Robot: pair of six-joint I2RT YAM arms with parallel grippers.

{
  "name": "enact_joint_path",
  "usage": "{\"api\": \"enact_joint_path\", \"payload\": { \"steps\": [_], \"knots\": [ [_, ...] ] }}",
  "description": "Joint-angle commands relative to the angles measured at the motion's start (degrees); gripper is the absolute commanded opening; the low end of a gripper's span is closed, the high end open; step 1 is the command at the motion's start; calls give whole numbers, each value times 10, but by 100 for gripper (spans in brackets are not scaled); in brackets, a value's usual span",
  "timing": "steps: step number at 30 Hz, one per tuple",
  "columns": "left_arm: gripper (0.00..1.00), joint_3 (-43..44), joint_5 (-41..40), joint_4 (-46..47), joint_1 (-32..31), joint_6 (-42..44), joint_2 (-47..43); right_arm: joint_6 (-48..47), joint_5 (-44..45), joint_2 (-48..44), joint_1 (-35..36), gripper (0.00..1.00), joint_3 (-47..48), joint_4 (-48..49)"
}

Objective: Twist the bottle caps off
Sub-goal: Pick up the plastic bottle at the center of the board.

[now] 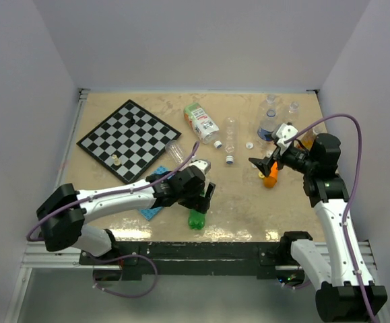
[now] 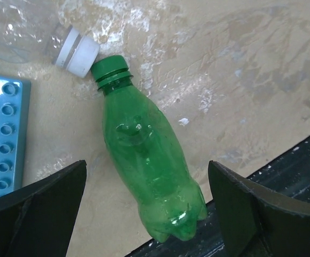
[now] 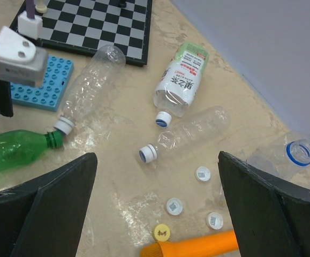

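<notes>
A green bottle (image 2: 149, 160) lies on the table with its green cap (image 2: 111, 68) screwed on. My left gripper (image 2: 146, 182) hovers open above it, a finger on each side of the bottle's base, not touching. A clear bottle's white cap (image 2: 77, 52) touches the green cap. My right gripper (image 3: 157, 176) is open and empty above three loose white caps (image 3: 174, 206). Beyond it lie a clear bottle (image 3: 197, 128) with a capped neck (image 3: 148, 153) and a labelled bottle (image 3: 180, 77) with its cap (image 3: 163, 119) on. In the top view the left gripper (image 1: 205, 195) is near the front edge, the right gripper (image 1: 262, 163) is mid-right.
A chessboard (image 1: 128, 140) with one pale and one dark piece lies at the back left, and a blue studded plate (image 2: 2, 134) sits beside the green bottle. An orange carrot toy (image 3: 197, 246) and a yellow disc (image 3: 161, 232) lie under the right gripper. Uncapped clear bottles (image 1: 269, 124) are at the back right. The table's front edge (image 2: 283, 166) runs by the green bottle's base.
</notes>
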Motion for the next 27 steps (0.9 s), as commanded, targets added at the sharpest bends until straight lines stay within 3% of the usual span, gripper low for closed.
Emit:
{"api": "enact_joint_path", "payload": {
  "steps": [1, 4, 11, 14, 17, 20, 27],
  "knots": [
    [100, 29, -34, -23, -8, -42, 37, -3, -13, -11, -1, 98, -2, 20],
    [100, 32, -21, -8, -8, -42, 63, -1, -13, -11, -1, 98, -3, 19],
    [89, 25, 19, 16, -9, -36, 104, 1, -9, -12, -1, 98, -3, 19],
    [80, 17, 28, 20, -9, -30, 116, 1, -10, -13, -1, 98, -2, 18],
    [58, 14, 45, 24, -9, -14, 125, 0, -9, -13, -1, 98, -3, 18],
    [43, 19, 63, 15, -9, 2, 132, 0, -8, -13, -1, 98, -3, 17],
    [29, 15, 110, 0, -9, 75, 70, -11, -10, -14, -1, 98, -2, 9]
  ]
}}
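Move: Nearly under the open left fingers lies the green bottle, its middle some 6 cm below and about 3 cm back, level sideways, cap end pointing outward. The clear bottle lies about 15 cm ahead and 5 cm to the left, its white cap end close to the green cap; the blue baseplate's middle is about 3 cm ahead and 16 cm left. From the right hand, the green bottle is roughly 15 cm back, 18 cm left and 25 cm down. Sinking about 6 cm almost straight down over the green bottle, the left hand straddles its body, then closes from wide open until both fingers pinch its sides. The hand eases back some 2 cm on the way, tilting about 10 degrees, and at the end keeps the grip while turning slightly clockwise, low at the table and without any real lift. ##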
